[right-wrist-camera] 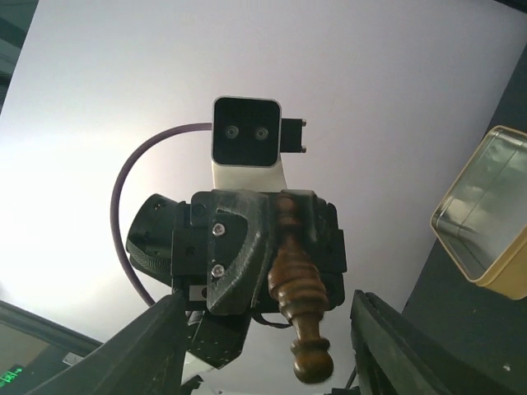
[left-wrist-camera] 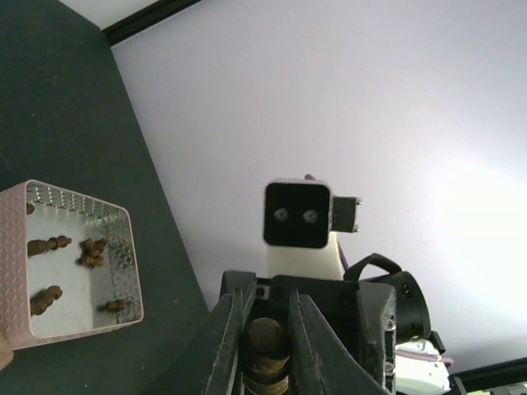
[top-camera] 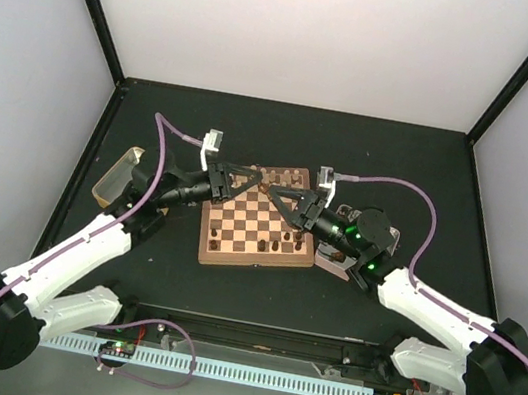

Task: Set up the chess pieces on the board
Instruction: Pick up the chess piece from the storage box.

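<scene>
The board (top-camera: 244, 223) lies mid-table with light chess pieces along its far rows and a few dark ones along its near rows. Both grippers meet tip to tip above its far half. My left gripper (top-camera: 255, 180) (left-wrist-camera: 268, 306) is shut on a dark brown chess piece (left-wrist-camera: 267, 339). In the right wrist view that piece (right-wrist-camera: 296, 288) sticks out of the left gripper (right-wrist-camera: 239, 247) towards the camera, head first. My right gripper (top-camera: 272, 192) (right-wrist-camera: 268, 304) is open. Its fingers (right-wrist-camera: 160, 346) stand wide on either side of the piece, apart from it.
A pink-rimmed tray (left-wrist-camera: 16, 271) holding several dark pieces (left-wrist-camera: 48, 245) sits right of the board, mostly under the right arm (top-camera: 428, 306). A yellow-rimmed tin (top-camera: 115, 178) (right-wrist-camera: 486, 214) stands left of the board. Black posts mark the back corners.
</scene>
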You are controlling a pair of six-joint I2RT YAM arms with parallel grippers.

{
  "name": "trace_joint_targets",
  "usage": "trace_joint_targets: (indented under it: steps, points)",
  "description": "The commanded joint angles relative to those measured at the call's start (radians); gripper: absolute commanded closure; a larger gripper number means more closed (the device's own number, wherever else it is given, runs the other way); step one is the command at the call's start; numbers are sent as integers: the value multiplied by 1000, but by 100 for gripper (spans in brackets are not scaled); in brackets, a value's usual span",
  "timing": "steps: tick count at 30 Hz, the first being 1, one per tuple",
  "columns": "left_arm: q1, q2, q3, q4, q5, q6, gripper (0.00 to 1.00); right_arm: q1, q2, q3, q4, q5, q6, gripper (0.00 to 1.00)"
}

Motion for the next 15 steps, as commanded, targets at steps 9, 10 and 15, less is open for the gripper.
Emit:
trace_joint_targets:
  steps: [9, 10, 15]
  points:
    - [10, -31, -29, 110, -50, -66, 98, 33, -10, -14, 24, 80, 124, 63]
    - [10, -31, -30, 110, -49, -68, 99, 33, -10, -11, 22, 86, 122, 65]
    - [10, -36, -37, 111, -48, -66, 99, 34, -9, 24, -53, 107, 101, 81]
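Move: The chess piece I want is in my left fingers, its knobbed end reaching in between my open right fingers. Its middle is some 2 cm ahead and 1 cm to the left of my right hand, level with it. From my left hand it is about 2 cm back and 1 cm right. The board's middle is roughly 28 cm below my right hand, 8 cm ahead and 2 cm left; the storage box lies about 21 cm right, 5 cm ahead and as far down. My right hand stays in place and closes its fingers around the knobbed end of the chess piece, from a bit over half open to about a quarter, rolling some 5 to 10 degrees about its own length to line up. My left hand keeps its pinch on the piece and eases only about half a centimetre to the left. ##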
